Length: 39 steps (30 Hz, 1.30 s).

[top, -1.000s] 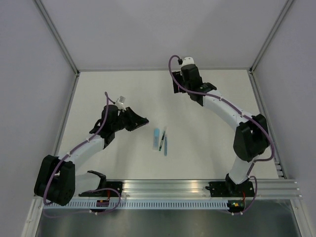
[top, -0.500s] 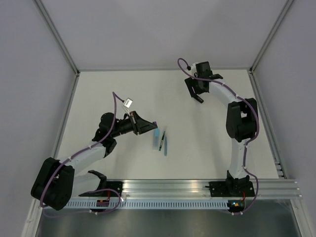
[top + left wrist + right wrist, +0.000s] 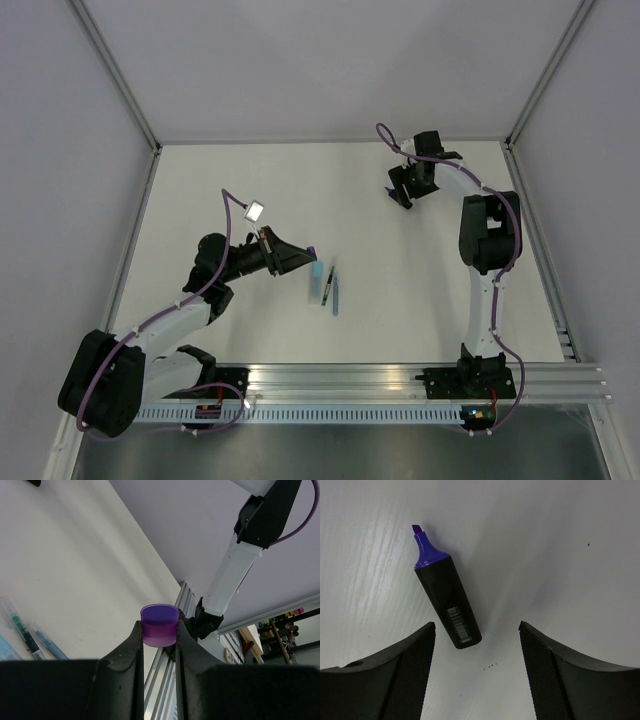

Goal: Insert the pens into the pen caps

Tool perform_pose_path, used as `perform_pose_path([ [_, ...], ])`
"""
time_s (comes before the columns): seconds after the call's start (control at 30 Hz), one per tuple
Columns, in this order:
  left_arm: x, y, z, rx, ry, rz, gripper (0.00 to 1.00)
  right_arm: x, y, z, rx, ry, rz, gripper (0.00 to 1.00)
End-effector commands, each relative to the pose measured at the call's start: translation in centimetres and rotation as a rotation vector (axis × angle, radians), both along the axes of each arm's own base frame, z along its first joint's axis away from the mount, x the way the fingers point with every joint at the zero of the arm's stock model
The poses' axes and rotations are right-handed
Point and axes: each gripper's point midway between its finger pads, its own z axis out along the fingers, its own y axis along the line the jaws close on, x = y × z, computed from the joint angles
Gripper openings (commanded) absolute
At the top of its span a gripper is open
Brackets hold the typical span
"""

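A purple pen cap is pinched upright at the tips of my left gripper, which is shut on it. In the top view this left gripper hovers just left of three pens lying together mid-table: a pale-blue highlighter, a thin dark pen and a thin blue pen. My right gripper is open above an uncapped black-and-purple marker lying flat on the table. The marker's butt end lies between the jaws, near the left finger. In the top view the right gripper is at the far right back.
An aluminium rail runs along the near table edge. Frame posts and grey walls enclose the white table. The right arm shows behind the cap in the left wrist view.
The left gripper carried the purple cap right, closer to the three pens. The right arm swung right and down, ending over the marker with its jaws still open.
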Motion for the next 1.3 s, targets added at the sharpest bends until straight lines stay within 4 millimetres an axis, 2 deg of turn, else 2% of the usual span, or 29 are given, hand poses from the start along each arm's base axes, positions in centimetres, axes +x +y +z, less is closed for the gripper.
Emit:
perform_pose_path([
  [0.0,-0.1,0.1,1.1,-0.02,-0.058,0.005,0.02,0.6,0.8,0.0,0.027,-0.001,0.062,0.74],
  [0.13,0.0,0.1,0.9,-0.016,-0.054,0.014,0.02,0.6,1.4,-0.3,0.047,-0.008,0.077,0.71],
  [0.33,0.1,0.3,1.1,-0.012,-0.062,0.03,0.02,0.3,0.1,-1.3,-0.041,-0.004,0.03,0.68],
  [0.47,0.1,0.4,1.1,-0.003,-0.067,0.038,0.02,-0.2,0.9,-2.3,-0.029,0.027,0.054,0.64],
  [0.63,0.1,0.7,1.5,0.002,-0.084,0.058,0.02,-0.7,1.3,-3.4,-0.02,0.073,0.075,0.52],
  [0.77,0.1,0.8,1.5,0.005,-0.086,0.062,0.02,-1.1,1.2,-3.5,-0.024,0.083,0.075,0.43],
  [0.87,0.0,0.8,1.6,0.003,-0.09,0.062,0.02,-1.5,1.4,-3.6,-0.039,0.09,0.075,0.31],
  [0.93,0.0,0.8,1.6,0.005,-0.091,0.063,0.02,-1.9,1.9,-3.5,-0.038,0.101,0.069,0.19],
  [0.97,0.0,0.8,1.5,0.007,-0.09,0.062,0.02,-2.4,2.3,-3.6,-0.032,0.111,0.069,0.15],
  [1.0,0.0,0.8,1.6,0.008,-0.094,0.062,0.02,-2.5,2.8,-3.5,-0.024,0.106,0.07,0.08],
  [1.03,0.0,0.8,1.6,0.009,-0.097,0.062,0.02,-2.8,4.0,-2.8,-0.034,0.089,0.061,0.03],
  [1.07,0.0,0.8,1.5,0.011,-0.098,0.062,0.02,-3.4,4.4,-3.0,-0.052,0.089,0.049,0.01],
  [1.1,0.1,0.9,1.5,0.013,-0.1,0.064,0.02,-3.1,5.2,-1.7,-0.047,0.044,0.034,0.0],
  [1.13,0.1,0.9,1.5,0.014,-0.099,0.065,0.02,-3.5,6.5,-1.3,-0.05,0.023,0.031,0.0],
  [1.17,0.1,0.9,1.4,0.017,-0.097,0.067,0.02,-4.8,7.2,-1.9,-0.028,0.044,0.006,0.0],
  [1.2,0.2,0.9,1.4,0.022,-0.103,0.072,0.02,-5.2,7.9,-1.6,-0.007,0.038,-0.006,0.0],
  [1.23,0.3,1.0,1.1,0.036,-0.09,0.077,0.02,-5.4,9.4,-0.2,0.025,-0.007,-0.003,0.0],
  [1.27,0.6,1.1,1.1,0.045,-0.097,0.094,0.02,-7.1,9.8,-1.1,0.046,0.024,-0.036,0.0],
])
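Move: The uncapped purple pen lies just beyond my open right fingers, its middle about 2 cm ahead, 3 cm left and 2 cm below them, with its butt end nearest and its tip pointing forward-left. The purple cap in my left hand is roughly 29 cm back, 17 cm left and 18 cm up from there. The green pen lies some 28 cm back and 23 cm left. From my left hand the purple pen is about 30 cm ahead, 22 cm right and 20 cm below. I sink my right hand about 1.5 cm onto the rear part of the purple pen, easing slightly left as the fingers shut and pinch its sides by the barcode label. Then, with the grip kept and without lifting, I sweep it quickly left and back, some 7 cm in all, towards the cap in my left hand. ##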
